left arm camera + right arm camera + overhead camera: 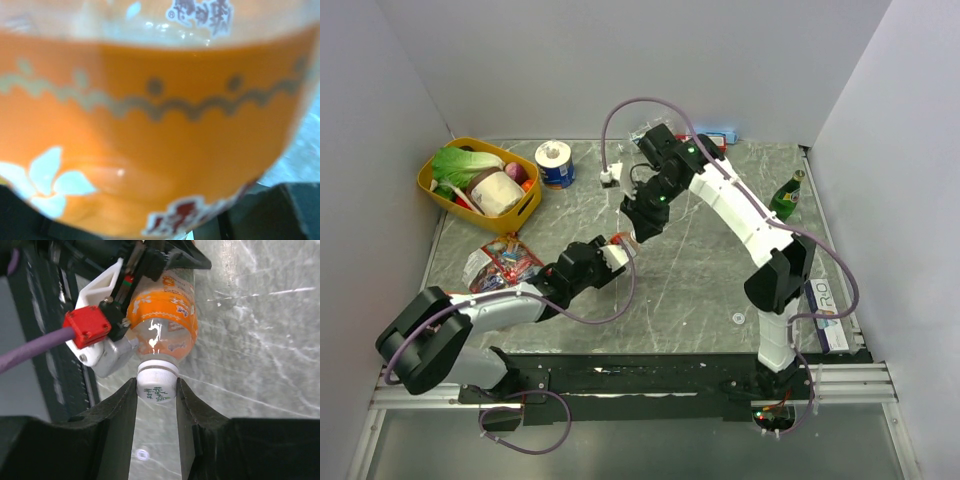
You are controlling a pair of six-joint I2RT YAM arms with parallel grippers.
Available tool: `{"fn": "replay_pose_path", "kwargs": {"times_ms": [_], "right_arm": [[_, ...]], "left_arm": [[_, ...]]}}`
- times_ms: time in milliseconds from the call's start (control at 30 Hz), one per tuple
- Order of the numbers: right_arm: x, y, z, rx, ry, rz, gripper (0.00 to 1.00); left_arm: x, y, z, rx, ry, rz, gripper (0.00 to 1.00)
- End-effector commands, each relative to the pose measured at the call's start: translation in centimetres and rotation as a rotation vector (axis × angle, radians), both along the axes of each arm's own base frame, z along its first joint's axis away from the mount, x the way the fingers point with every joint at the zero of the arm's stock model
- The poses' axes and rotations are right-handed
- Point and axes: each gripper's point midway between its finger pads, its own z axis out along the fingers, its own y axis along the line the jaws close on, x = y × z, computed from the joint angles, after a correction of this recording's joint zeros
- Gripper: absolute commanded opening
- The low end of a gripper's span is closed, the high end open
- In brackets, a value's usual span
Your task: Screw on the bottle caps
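The bottle of orange drink (162, 315) is held tilted above the table's middle, and its orange label (150, 125) fills the left wrist view. My left gripper (610, 255) is shut on the bottle's body, its fingertips hidden behind the label. A white bottle cap (157, 385) with green print sits on the bottle's neck. My right gripper (156, 390) is shut on that cap, one black finger (122, 405) pressed against each side. From above, the right gripper (642, 222) covers the bottle's top and only a sliver of orange (620, 240) shows.
A yellow basket (525, 210) of vegetables stands back left, a white-topped blue can (555, 165) beside it, a snack bag (500, 265) in front. A dark green glass bottle (786, 195) stands at the right. A small white round thing (738, 318) lies near the right arm's base.
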Motion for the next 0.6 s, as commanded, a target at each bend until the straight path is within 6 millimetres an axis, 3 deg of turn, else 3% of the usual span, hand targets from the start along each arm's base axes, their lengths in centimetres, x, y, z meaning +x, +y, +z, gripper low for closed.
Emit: {"fn": "replay_pose_path", "kwargs": {"times_ms": [0, 133, 167, 200, 267, 367, 400, 500, 533, 567], "right_arm": [[-3.8, -1.3, -0.6, -0.088, 0.296, -0.112, 0.00], [-2.9, -1.3, 0.2, -0.082, 0.254, -0.140, 0.20], [-2.5, -1.3, 1.1, -0.061, 0.227, -0.144, 0.38], [-1.4, -1.4, 2.7, -0.020, 0.174, -0.168, 0.46], [0.0, -1.4, 5.5, 0.064, 0.085, -0.189, 0.73], [1.4, -2.2, 10.0, 0.175, -0.070, -0.239, 0.99], [1.8, -2.1, 10.7, 0.208, -0.122, -0.211, 0.99], [-0.3, -2.8, 12.0, 0.271, -0.208, -0.071, 0.99], [-1.9, -2.6, 12.5, 0.319, -0.213, 0.022, 0.97], [-4.0, -3.6, 12.2, 0.326, -0.237, 0.102, 0.91]], "left_arm": [[3.3, -2.9, 9.1, -0.181, -0.281, 0.023, 0.01], [3.0, -3.1, 7.7, -0.159, -0.236, 0.009, 0.01], [2.8, -3.5, 7.5, -0.159, -0.218, -0.016, 0.01], [2.4, -3.4, 6.5, -0.136, -0.188, -0.025, 0.01], [1.5, -3.9, 5.4, -0.127, -0.136, -0.090, 0.01], [-0.3, -4.5, 3.7, -0.108, -0.041, -0.207, 0.01], [-0.7, -4.6, 3.3, -0.100, -0.022, -0.230, 0.01], [-2.8, -5.4, 2.6, -0.125, 0.083, -0.370, 0.01], [-4.1, -5.5, 2.2, -0.120, 0.132, -0.444, 0.01], [-4.2, -5.1, 2.6, -0.129, 0.150, -0.491, 0.01]]}}
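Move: Between the right fingers sits the white cap, already on the mouth of the orange bottle, whose middle lies about 5 cm left of that hand, level fore and aft and 7 cm below. The left hand grips the lower body; the cap is some 7 cm to its right, 1 cm ahead and 10 cm up. From the right hand, a loose cap lies on the table about 20 cm right, 13 cm back and 22 cm below. Giving the cap a last small clockwise twist of about 5 degrees while easing roughly 1 cm forward, the right hand then opens from its hold to wide and lifts off by almost 10 cm, drifting to the right towards the end. The left hand keeps its grip on the orange bottle, nudges forward, then swings about 4 cm right, turning back clockwise some 15 degrees. ##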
